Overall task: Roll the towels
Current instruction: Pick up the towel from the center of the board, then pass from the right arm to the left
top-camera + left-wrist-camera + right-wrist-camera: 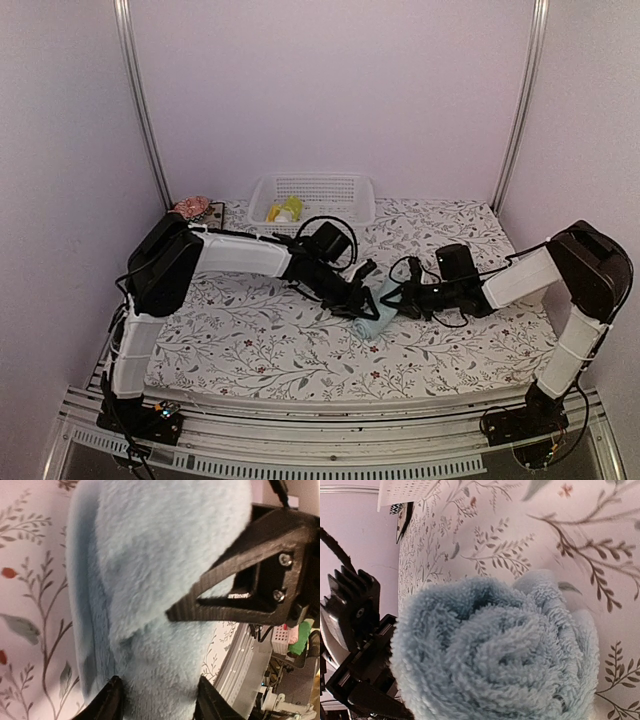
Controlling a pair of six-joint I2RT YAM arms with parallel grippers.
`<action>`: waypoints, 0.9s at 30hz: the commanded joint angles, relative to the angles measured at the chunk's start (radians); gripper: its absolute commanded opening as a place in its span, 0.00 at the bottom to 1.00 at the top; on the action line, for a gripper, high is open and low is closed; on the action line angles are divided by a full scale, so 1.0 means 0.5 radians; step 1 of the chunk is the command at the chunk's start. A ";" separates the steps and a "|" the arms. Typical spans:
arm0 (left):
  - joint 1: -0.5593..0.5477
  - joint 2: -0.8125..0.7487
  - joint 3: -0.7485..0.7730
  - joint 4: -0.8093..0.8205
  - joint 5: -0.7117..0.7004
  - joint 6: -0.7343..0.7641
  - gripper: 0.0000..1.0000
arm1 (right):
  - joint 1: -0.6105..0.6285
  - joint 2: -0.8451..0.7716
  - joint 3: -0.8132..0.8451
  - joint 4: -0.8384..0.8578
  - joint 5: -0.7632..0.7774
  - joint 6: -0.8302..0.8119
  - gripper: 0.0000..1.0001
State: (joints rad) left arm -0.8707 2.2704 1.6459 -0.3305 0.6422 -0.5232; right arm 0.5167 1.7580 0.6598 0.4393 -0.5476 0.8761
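The light blue towel (377,318) lies rolled at the middle of the table, between both grippers. In the left wrist view the light blue towel (160,580) fills the middle of the frame. My left gripper (160,702) stands open, a fingertip on each side of the roll. A black finger (225,611) of my right gripper (397,298) presses across the towel. The right wrist view looks at the spiral end of the light blue towel (495,655), which hides that gripper's own fingers. My left gripper (367,290) meets the roll from the left. The yellow-green towel (287,210) lies in the basket.
A white slatted basket (310,182) stands at the back of the floral tablecloth. A pinkish object on a dark patterned mat (195,208) sits at the back left corner. The left arm's black wrist body (355,630) is close beside the roll. The table's metal front edge (240,655) runs nearby.
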 commanded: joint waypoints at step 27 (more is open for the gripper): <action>0.349 -0.748 -0.126 0.479 0.667 0.466 0.97 | -0.039 -0.694 0.811 -1.223 -0.792 -1.866 0.05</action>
State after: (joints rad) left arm -0.7063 1.9575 1.6314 -0.2565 0.8574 -0.2840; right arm 0.5041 1.4464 1.0317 -0.1650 -0.8688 0.0319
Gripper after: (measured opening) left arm 0.956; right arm 0.186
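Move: The rolled blue towel is already pinched at its right end by my right hand; its middle lies about 2 cm to that hand's left and 2 cm back, roughly level with it. My left fingers, already loosening, still straddle the roll, its middle some 2 cm to their right. From the right hand, the white basket is about 29 cm ahead and 18 cm left, the yellow towel in it 29 cm ahead and 25 cm left. I keep my right grip shut on the towel's end and raise it about 18 cm, edging forward first, then drawing back towards me, while the hand rolls some 50 degrees about its own fingers. My left hand opens wide and comes free, rising nearly as far, going forward and left away from the roll before easing back, fingers levelling off. ##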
